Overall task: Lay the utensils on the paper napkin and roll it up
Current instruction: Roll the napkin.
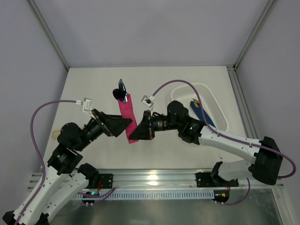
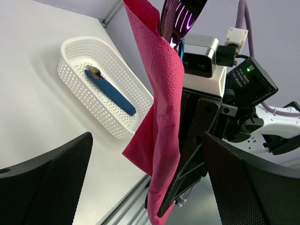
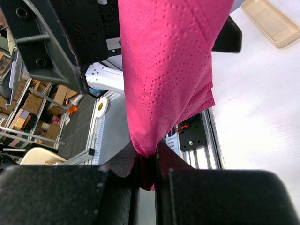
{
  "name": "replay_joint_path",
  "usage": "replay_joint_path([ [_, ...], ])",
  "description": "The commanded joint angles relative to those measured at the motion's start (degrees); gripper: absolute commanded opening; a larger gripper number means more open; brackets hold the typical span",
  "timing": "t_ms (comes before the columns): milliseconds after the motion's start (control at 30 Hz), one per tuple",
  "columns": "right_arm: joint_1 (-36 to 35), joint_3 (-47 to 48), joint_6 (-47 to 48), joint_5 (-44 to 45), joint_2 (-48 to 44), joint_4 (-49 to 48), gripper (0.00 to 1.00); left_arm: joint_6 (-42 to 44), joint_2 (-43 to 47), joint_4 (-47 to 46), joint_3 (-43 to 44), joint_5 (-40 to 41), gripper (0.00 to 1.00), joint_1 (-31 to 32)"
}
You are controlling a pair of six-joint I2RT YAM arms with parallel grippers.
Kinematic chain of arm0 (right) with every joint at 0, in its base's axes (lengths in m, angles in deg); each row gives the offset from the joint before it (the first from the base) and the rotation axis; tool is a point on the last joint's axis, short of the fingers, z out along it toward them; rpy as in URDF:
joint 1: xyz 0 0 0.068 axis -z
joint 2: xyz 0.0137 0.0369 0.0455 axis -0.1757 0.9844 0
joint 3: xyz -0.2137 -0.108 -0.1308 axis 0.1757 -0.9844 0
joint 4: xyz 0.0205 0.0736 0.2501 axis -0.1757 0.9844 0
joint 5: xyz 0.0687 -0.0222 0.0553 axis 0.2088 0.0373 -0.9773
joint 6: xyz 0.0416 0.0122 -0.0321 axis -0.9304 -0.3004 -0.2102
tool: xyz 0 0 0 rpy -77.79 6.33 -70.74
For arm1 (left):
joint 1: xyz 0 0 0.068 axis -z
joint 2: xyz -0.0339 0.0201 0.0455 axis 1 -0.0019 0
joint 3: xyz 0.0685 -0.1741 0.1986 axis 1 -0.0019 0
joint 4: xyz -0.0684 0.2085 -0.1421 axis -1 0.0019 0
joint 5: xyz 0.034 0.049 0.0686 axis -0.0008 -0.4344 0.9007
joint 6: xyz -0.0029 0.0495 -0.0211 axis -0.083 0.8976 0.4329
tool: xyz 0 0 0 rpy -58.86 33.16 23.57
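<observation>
The magenta paper napkin (image 1: 127,115) is rolled into a loose tube around the utensils (image 1: 121,93). Their glossy dark purple heads stick out of its far end (image 2: 180,18). My right gripper (image 3: 147,171) is shut on the napkin's near end (image 3: 164,70), pinching the paper between its pads. My left gripper (image 2: 150,187) stands wide open, one finger on each side of the napkin (image 2: 164,93), and neither finger touches it. In the top view the left gripper (image 1: 126,123) faces the right gripper (image 1: 137,133) across the roll. The utensils' handles are hidden inside the paper.
A white perforated basket (image 1: 213,101) stands at the right with a blue flat strip (image 1: 202,115) inside, also seen from the left wrist as the basket (image 2: 75,51) and strip (image 2: 112,93). A pale beige flat piece (image 3: 269,21) lies on the table. The metal rail (image 1: 154,180) runs along the near edge.
</observation>
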Motion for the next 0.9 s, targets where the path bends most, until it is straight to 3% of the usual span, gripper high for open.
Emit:
replay_joint_path([
  [0, 0.13, 1.24, 1.00, -0.01, -2.65, -4.31, 0.04, 0.62, -2.28, -2.58, 0.57, -4.46, 0.99, -0.17],
  [200, 0.13, 1.33, 0.91, -0.36, -2.39, -4.48, 0.04, -5.17, -9.22, -17.86, -1.46, -12.90, 0.99, -0.17],
  [433, 0.13, 1.33, 1.26, -0.27, -2.74, -4.13, 0.04, -7.55, -12.40, -21.92, -1.20, -17.21, 0.99, -0.17],
  [633, 0.13, 1.16, 1.26, -0.01, -2.74, -4.40, 0.04, -10.37, -13.81, -24.39, -1.63, -20.56, 0.79, -0.17],
  [867, 0.22, 1.24, 1.88, 1.40, -3.88, -3.43, 0.04, -8.97, -12.14, -19.21, -1.46, -20.65, 0.71, -0.17],
])
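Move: The pink napkin roll stands roughly upright; its middle is about 6 cm to the left hand's right, 2 cm ahead and a couple of centimetres higher. The utensil heads poke out of its top, some 15 cm above the left hand, 6 cm ahead and 2 cm to the right. The right gripper already pinches the roll's lower part, so the roll's middle lies about 7 cm above that hand, 2 cm ahead and 2 cm to its left. Bring the wide-open left gripper about 5 cm to the right, bowing slightly forward and back again, until its fingers straddle the napkin roll just above the right gripper. Turn the wrist some 20 degrees clockwise, rise slightly late on and start closing to about three quarters open. Keep the right gripper still, pinching the roll's lower part. ##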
